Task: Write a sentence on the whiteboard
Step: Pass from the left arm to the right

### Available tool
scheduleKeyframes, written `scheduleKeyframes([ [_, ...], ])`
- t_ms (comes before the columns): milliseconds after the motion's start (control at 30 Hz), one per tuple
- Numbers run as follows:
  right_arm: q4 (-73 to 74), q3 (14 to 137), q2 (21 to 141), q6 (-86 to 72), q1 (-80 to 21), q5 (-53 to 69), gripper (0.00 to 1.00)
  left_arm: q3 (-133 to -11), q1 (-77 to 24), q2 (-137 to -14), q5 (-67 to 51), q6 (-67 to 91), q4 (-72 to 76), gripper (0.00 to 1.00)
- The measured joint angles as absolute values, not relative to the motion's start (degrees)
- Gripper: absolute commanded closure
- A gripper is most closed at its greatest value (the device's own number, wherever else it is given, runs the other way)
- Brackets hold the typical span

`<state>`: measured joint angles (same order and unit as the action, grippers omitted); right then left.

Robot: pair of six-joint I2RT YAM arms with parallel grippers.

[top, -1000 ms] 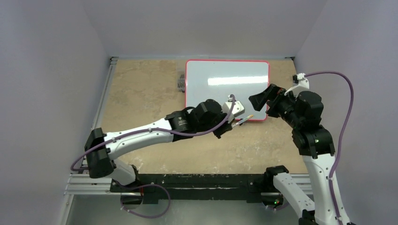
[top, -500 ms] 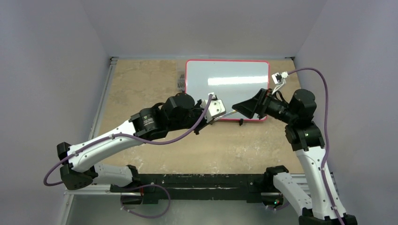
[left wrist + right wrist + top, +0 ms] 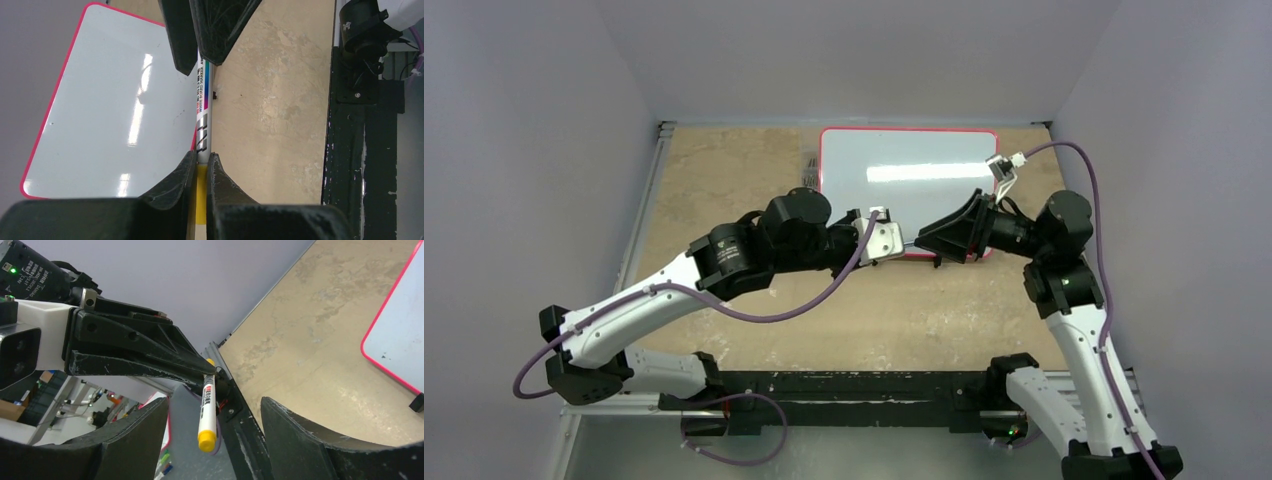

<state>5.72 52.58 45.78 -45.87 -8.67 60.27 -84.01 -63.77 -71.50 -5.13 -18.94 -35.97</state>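
Note:
The whiteboard (image 3: 909, 190) lies flat at the back of the table, white with a thin red-pink frame; it also shows in the left wrist view (image 3: 110, 115) and the right wrist view (image 3: 400, 345). The sentence is out of view: the board shows only glare. My left gripper (image 3: 900, 245) (image 3: 201, 160) is shut on a white marker (image 3: 204, 115) over the board's near edge. The marker (image 3: 207, 410) points its yellow cap into my right gripper (image 3: 923, 238) (image 3: 215, 406). That gripper is open, its jaws either side of the cap and clear of it.
A small dark object (image 3: 809, 170) lies just left of the board. One black foot (image 3: 937, 262) sticks out from the board's near edge. The black base rail (image 3: 844, 385) runs along the table's near side. Grey walls close in left, right and behind.
My left gripper carried the marker left and back along the board's near edge. My right gripper swung left until its jaws enclosed the marker's cap end, and they have narrowed.

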Motion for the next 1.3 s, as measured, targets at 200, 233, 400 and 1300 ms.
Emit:
scheduleKeyframes([
  [200, 4.7, 52.4, 47.1, -46.1, -11.5, 61.1, 0.39, -87.9, -63.7, -74.4, -5.7, -21.3, -36.6, 1.0],
  [233, 4.7, 52.4, 47.3, -46.1, -12.2, 61.0, 0.4, -88.5, -63.7, -75.0, -5.9, -21.7, -36.7, 1.0],
  [400, 4.6, 52.4, 48.3, -46.0, -14.6, 60.6, 0.46, -90.3, -63.7, -76.9, -6.7, -23.2, -37.5, 1.0],
  [1300, 6.1, 52.1, 51.0, -42.5, -16.2, 59.6, 0.65, -90.6, -63.3, -78.7, -7.9, -26.6, -39.4, 1.0],
])
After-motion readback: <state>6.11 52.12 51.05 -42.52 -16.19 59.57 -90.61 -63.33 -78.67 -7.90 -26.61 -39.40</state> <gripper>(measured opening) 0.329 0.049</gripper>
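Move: The right hand goes for the marker, whose middle is about 5 cm to its left, 1 cm back and 2 cm below; the left gripper, holding the marker near its yellow end, is some 8 cm left, 1 cm back and 2 cm lower. From the left hand, the right gripper is about 8 cm to the right, 1 cm ahead and 2 cm up; the whiteboard's middle is roughly 24 cm ahead, 6 cm right and 33 cm below. The left fingers keep their pinch on the marker and carry it about 2 cm to the right, while the right gripper comes left along the marker's free part to meet it, some 3 cm, sinking about 2.5 cm. The right fingers close from well open to about a third, straddling the shaft; no pinch by them can be seen yet. ##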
